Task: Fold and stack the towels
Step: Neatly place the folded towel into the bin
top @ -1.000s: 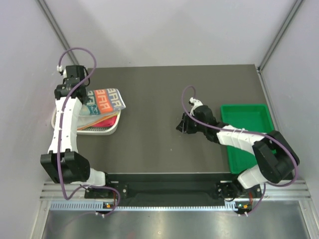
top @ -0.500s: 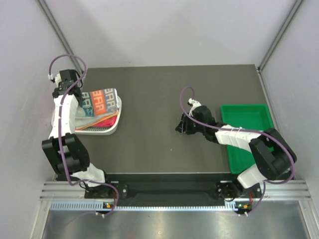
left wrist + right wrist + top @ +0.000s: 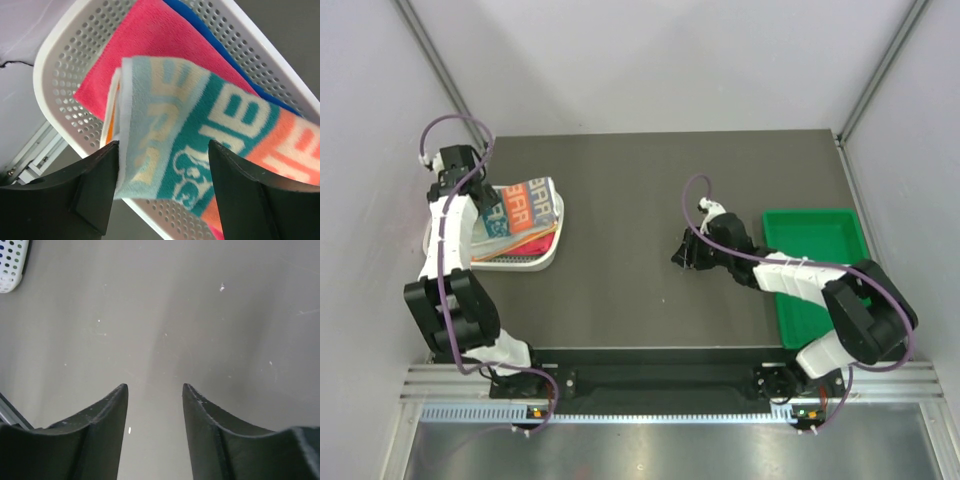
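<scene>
A folded letter-print towel (image 3: 200, 120) in teal, cream and orange lies on top of the stack in the white mesh basket (image 3: 55, 75). Under it are a pink-red towel (image 3: 150, 45), a blue towel (image 3: 220, 50) and a sliver of orange at the left. My left gripper (image 3: 164, 146) stands open at the basket's left end, its jaws wide apart either side of the letter towel's near edge. From above, that towel (image 3: 530, 205) overhangs the basket's far rim. My right gripper (image 3: 154, 387) is open and empty over bare table at mid-right (image 3: 678, 255).
The basket (image 3: 535, 265) sits at the table's left side, and its corner (image 3: 10, 265) shows in the right wrist view. A green plastic tray (image 3: 815, 240) lies at the right edge, beside the right arm. Side walls close in on both flanks.
My left gripper was shut on the letter towel and has opened, leaving it on the basket stack; the left arm came down. The right jaws widened slightly.
</scene>
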`<state>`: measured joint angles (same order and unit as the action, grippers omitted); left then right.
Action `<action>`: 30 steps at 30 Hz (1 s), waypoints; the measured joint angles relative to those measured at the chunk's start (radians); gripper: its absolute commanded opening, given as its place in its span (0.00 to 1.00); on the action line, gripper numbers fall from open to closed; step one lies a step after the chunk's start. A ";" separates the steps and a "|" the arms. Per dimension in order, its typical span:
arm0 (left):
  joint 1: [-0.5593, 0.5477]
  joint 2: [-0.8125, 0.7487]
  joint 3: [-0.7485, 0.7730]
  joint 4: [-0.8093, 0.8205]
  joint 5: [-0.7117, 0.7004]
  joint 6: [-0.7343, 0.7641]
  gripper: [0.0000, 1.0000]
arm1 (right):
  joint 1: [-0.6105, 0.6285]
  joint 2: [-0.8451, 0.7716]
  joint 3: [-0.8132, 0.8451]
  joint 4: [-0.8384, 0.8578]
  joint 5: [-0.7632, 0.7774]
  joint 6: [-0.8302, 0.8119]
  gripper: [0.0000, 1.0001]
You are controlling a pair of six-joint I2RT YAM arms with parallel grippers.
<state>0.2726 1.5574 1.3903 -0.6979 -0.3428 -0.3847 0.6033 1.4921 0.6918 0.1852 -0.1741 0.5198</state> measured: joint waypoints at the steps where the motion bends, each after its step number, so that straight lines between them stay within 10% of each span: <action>1: -0.009 -0.016 -0.013 0.006 0.005 -0.003 0.77 | 0.000 -0.009 -0.005 0.001 0.006 -0.003 0.53; 30: -0.717 -0.370 -0.391 0.229 0.151 -0.043 0.78 | -0.006 -0.461 0.010 -0.178 0.275 -0.064 0.94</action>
<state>-0.4446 1.1877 0.9997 -0.4694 -0.1921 -0.4278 0.5976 1.0313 0.7017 0.0074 0.1009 0.4553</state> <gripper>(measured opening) 0.779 0.927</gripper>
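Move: The folded towel, already let go on the stack, has its middle about 6 cm to the left hand's right, roughly level fore and aft, some 7 cm below. The bin's centre is about 4 cm right, level, 12 cm below; the red towel's exposed edge lies 12 cm right and 5 cm back, 11 cm below. From the right hand, the folded towel lies roughly 47 cm left and 12 cm ahead, about 4 cm higher. Still open, the left hand sweeps about 28 cm right, off the bin; the right rises 13 cm, opening. ##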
